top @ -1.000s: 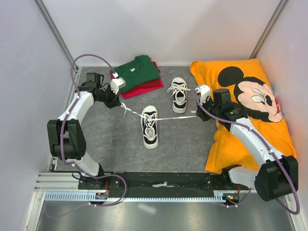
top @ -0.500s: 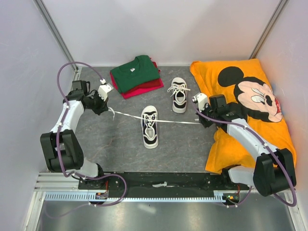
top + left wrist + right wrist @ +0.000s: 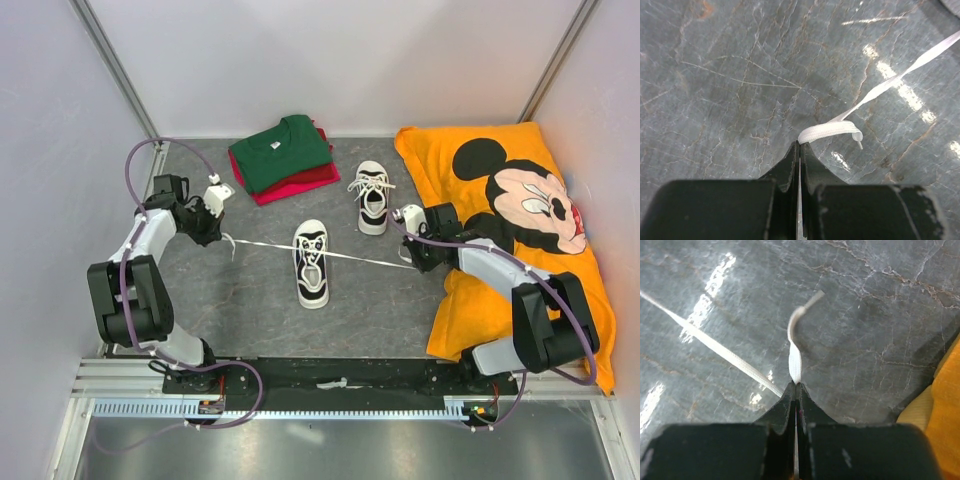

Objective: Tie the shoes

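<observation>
Two black sneakers with white toe caps lie on the grey mat: the near shoe (image 3: 311, 264) in the middle and the far shoe (image 3: 373, 196) behind it, its laces loose. A white lace (image 3: 265, 244) runs taut from the near shoe out to both sides. My left gripper (image 3: 222, 237) is shut on the left lace end (image 3: 832, 130), just above the mat. My right gripper (image 3: 408, 262) is shut on the right lace end (image 3: 795, 360), low over the mat beside the orange cloth.
A folded green shirt (image 3: 281, 150) on a red one lies at the back. An orange Mickey Mouse cloth (image 3: 520, 230) covers the right side, under the right arm. White walls enclose the mat on three sides.
Both grippers have pulled the lace ends outward and toward the near edge. The left gripper moved left, the right one down and slightly left; the lace now stretches straighter across the shoe.
</observation>
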Motion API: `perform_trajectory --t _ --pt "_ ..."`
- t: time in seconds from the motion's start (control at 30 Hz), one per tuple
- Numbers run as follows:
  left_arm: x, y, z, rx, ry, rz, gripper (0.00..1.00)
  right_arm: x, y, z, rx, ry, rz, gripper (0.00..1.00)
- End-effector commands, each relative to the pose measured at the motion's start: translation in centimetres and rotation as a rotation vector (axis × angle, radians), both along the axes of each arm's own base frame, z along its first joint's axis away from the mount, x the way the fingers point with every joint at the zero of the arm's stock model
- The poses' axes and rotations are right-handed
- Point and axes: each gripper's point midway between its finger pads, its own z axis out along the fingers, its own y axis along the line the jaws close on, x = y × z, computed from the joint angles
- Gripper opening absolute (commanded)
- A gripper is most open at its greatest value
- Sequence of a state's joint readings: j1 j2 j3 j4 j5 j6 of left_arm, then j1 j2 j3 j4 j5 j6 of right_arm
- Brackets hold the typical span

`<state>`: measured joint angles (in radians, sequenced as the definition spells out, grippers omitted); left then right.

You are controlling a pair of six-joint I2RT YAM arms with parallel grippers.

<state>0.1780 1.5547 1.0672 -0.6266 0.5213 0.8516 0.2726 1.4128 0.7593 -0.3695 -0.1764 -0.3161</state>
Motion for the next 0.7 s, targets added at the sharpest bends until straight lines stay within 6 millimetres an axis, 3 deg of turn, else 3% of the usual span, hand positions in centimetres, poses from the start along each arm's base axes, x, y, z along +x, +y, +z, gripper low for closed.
perform_trajectory --t 0.0,0.1,0.3,0.37,0.5,0.53,0.57,0.67 --pt "0.8 1.8 -1.5 0.075 -0.003 0.046 0.02 1.9 -1.1 -0.5 -0.045 -0.048 -0.078 0.0" --pt "0.3 1.6 -2.6 0.07 0.029 0.027 0.02 2.7 -0.7 -0.6 -0.027 -0.056 -0.102 0.0" --pt "0.6 -2.2 -2.3 0.01 0.024 -0.079 0.01 4.3 1.8 0.1 0.098 -0.046 -0.136 0.0" --pt "1.2 -2.3 -2.7 0.01 0.04 -0.071 0.03 4.7 2.0 0.4 0.107 -0.048 -0.152 0.06" --pt "2.0 -1.9 -2.2 0.005 0.051 -0.054 0.31 5.8 1.8 2.6 0.105 -0.099 -0.179 0.35" --pt "2.1 -1.8 -1.5 -0.008 0.037 -0.051 0.35 6.0 1.7 3.3 0.112 -0.114 -0.18 0.52" --pt "2.4 -1.8 -0.7 -0.019 0.013 -0.05 0.42 5.9 1.6 4.4 0.12 -0.125 -0.18 0.59" --pt "2.5 -1.8 3.9 -0.059 -0.097 -0.055 0.48 6.4 1.5 8.1 0.139 -0.199 -0.163 0.79"
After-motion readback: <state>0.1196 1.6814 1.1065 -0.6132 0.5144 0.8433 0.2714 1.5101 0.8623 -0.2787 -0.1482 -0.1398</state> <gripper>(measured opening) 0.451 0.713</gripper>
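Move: The near shoe's knotted lacing, across which both hands hold the white lace taut, lies about 22 cm to the left hand's right, level with it and a couple of centimetres lower. From the right hand it is some 28 cm left, 7 cm ahead and slightly higher. The second shoe stands 18 cm ahead and 12 cm left of the right hand; the orange Mickey cloth's middle is about 27 cm right and 10 cm ahead of it. The folded shirts lie 20 cm ahead and 15 cm right of the left hand. The two ends of the taut lace, still pinched at first, are lowered towards the table and let go as both grippers open. The left hand sinks about 3 cm and eases some 2 cm right, towards the shoe; the right one drifts forward about 4 cm and slightly left, dipping first, then rising about 3 cm as its fingers spread wide, with a clockwise turn of about 10 degrees. ##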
